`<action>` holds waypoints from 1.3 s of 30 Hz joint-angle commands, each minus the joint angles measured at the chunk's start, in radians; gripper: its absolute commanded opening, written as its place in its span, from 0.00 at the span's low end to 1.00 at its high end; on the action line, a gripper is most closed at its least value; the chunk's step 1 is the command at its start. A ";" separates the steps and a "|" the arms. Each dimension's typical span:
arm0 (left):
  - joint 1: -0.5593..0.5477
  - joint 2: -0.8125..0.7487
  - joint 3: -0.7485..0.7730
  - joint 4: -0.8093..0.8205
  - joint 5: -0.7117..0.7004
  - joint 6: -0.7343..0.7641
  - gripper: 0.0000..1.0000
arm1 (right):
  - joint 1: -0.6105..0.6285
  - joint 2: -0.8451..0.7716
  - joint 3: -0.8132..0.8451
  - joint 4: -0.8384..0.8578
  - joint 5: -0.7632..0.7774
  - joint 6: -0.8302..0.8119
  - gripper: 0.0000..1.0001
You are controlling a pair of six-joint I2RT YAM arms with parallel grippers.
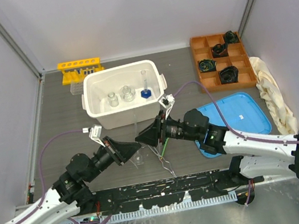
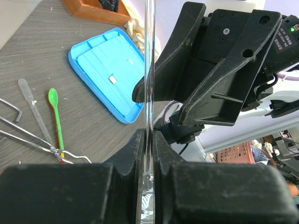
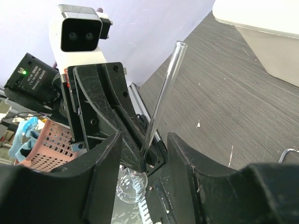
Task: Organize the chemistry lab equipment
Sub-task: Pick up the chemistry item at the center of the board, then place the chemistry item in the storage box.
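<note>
My left gripper [image 2: 148,135] is shut on the thin neck of a long-necked clear glass flask [image 3: 163,93], which it holds upright near the table's front [image 1: 136,130]. The flask's round bulb [image 3: 132,184] shows below the left fingers. My right gripper [image 3: 145,140] is open, its fingers on either side of the neck and not touching it. It faces the left gripper [image 1: 136,149] closely. Two small flasks [image 1: 112,100] and a blue-based cylinder [image 1: 145,92] stand inside the white bin [image 1: 94,113]. Metal tongs [image 2: 28,137] and a green spatula [image 2: 56,116] lie on the table.
A yellow rack [image 1: 80,69] and a clear plastic rack [image 1: 77,88] stand behind the bin at the back left. A blue lid [image 1: 237,117] lies to the right, under the right arm. An orange tray [image 1: 222,61] and a cream cloth [image 1: 273,93] are at the far right. A clear pipette [image 2: 35,109] lies beside the spatula.
</note>
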 commanded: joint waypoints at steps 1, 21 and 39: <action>-0.004 -0.001 0.016 0.094 0.022 0.011 0.02 | -0.004 0.004 0.020 0.113 -0.042 0.019 0.48; -0.005 -0.004 0.001 0.132 0.018 0.000 0.02 | -0.005 0.030 0.009 0.127 -0.027 0.011 0.12; -0.004 -0.118 0.100 -0.220 -0.137 0.109 0.64 | -0.005 -0.045 0.141 -0.190 0.076 -0.130 0.01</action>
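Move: The chemistry item, a long glass tube with a bulb, is in the left fingers, its stem running roughly forward and its bulb towards the robot; its middle is about 3 cm ahead of the left hand. From the right hand that middle is some 2 cm ahead and 1 cm left, level, the stem already between the half-open fingers. The metal tongs lie about 2 cm ahead, 6 cm right and 22 cm below the right hand, the green spoon 6 cm ahead and 12 cm right on the same table, and the white bin's middle 27 cm ahead and 3 cm left. The right hand creeps about 1 cm left, deeper over the stem, and shuts its half-open fingers until they pinch the glass just ahead of the left hand's grip, while the left hand keeps its hold and rises about 1 cm. With the right fingers shut on the stem, the left ones open wide and let go, and the left hand starts drawing off to the left by some 1.5 cm while sinking back about 1 cm, as the right hand, keeping its pinch, eases about 1 cm right and 1 cm down. ##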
